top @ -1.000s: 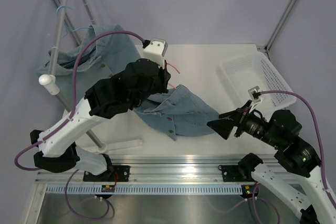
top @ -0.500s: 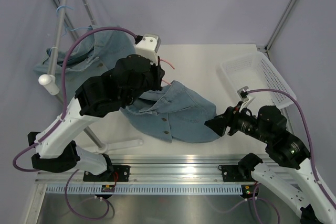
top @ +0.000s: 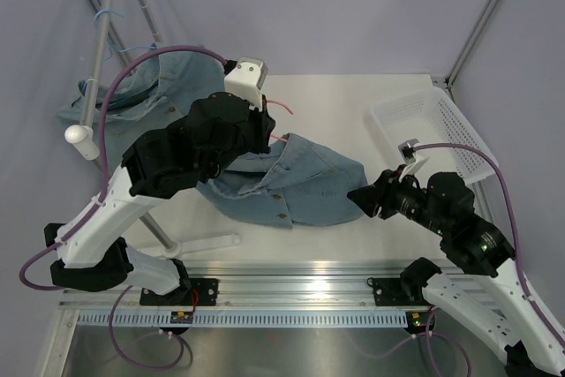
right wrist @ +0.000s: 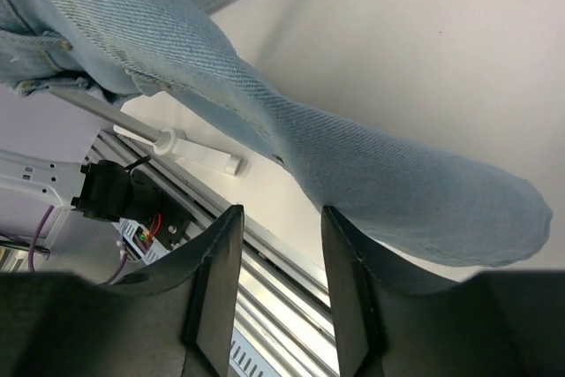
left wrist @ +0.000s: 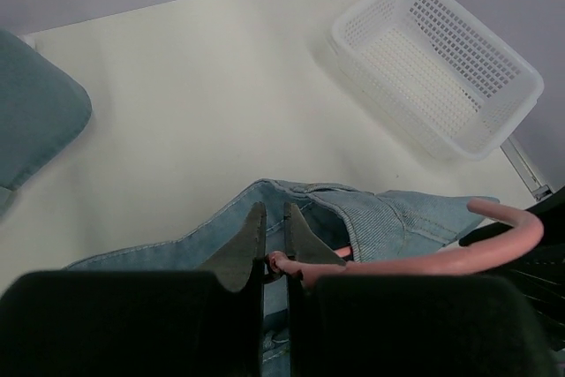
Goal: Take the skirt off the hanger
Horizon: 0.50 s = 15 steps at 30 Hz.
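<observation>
The light blue denim skirt [top: 300, 187] lies draped on the white table, still on a pink hanger [left wrist: 415, 258]. My left gripper [left wrist: 274, 240] is shut on the hanger's thin end just above the skirt's waistband [left wrist: 380, 218]. In the top view the left gripper is hidden under its arm, and only the hanger's pink tip [top: 281, 108] shows. My right gripper [top: 364, 200] is open at the skirt's right edge. In the right wrist view the skirt [right wrist: 353, 174] hangs just beyond the right gripper [right wrist: 278, 253], with nothing between the jaws.
A white mesh basket [top: 433, 134] stands at the back right and shows in the left wrist view [left wrist: 437, 68]. A second denim garment [top: 132, 90] hangs on the rack pole [top: 101, 33] at the back left. The rack's white foot [top: 207, 243] lies near the front rail.
My left arm moved left with the hanger, and the skirt settled flatter and further left on the table. My right gripper edged up along the skirt's right edge.
</observation>
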Tool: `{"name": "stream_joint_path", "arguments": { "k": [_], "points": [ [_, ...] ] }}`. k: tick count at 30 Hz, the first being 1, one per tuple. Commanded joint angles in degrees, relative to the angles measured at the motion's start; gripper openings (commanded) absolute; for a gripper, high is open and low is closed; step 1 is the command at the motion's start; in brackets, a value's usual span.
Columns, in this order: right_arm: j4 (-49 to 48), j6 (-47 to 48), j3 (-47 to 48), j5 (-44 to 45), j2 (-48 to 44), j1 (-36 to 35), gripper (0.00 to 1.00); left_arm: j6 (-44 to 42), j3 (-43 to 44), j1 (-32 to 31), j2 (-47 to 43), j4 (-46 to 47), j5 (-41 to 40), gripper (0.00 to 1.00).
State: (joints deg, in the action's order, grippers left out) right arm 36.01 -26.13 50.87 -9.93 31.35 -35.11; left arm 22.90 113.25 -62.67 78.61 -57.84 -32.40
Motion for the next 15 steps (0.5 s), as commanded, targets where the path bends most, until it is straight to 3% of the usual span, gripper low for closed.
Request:
{"name": "stream_joint_path", "arguments": {
  "k": [1,8,11,12,15],
  "points": [
    [-4.2,-0.1,0.2,0.9,2.7,0.3,0.46,0.8,1.8,0.3,-3.0,4.5,0.1,0.0],
    [-6.0,-0.5,-0.4,3.2,3.5,0.3,0.24,1.4,0.1,0.2,-4.5,4.7,0.8,0.0],
    [-6.2,-0.6,-0.2,4.3,3.3,0.3,0.1,1.5,-0.8,0.2,-5.1,4.8,0.5,0.0],
    [-6.2,-0.6,-0.1,4.7,3.2,0.3,0.0,1.5,-1.0,0.2,-5.5,4.8,0.4,0.0],
    [-5.9,-0.9,0.3,6.1,2.7,0.2,0.0,1.6,-1.8,0.2,-5.9,4.7,0.3,0.0]
  ]
}}
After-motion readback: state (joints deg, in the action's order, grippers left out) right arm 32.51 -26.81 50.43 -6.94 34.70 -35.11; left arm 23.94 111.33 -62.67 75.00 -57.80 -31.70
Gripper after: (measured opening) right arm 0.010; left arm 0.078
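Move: The right hand's open fingers are just short of the skirt's free hem, whose middle lies about 3 cm ahead, level sideways and roughly 4 cm below. The white basket stands about 22 cm ahead and 23 cm right of that hand, some 25 cm below. From the left hand, still gripping the hanger, the hem is around 18 cm right, 3 cm back and 18 cm below. The right hand edges 2 cm forward and shuts beside the hem, while the left draws the hanger left and back. ##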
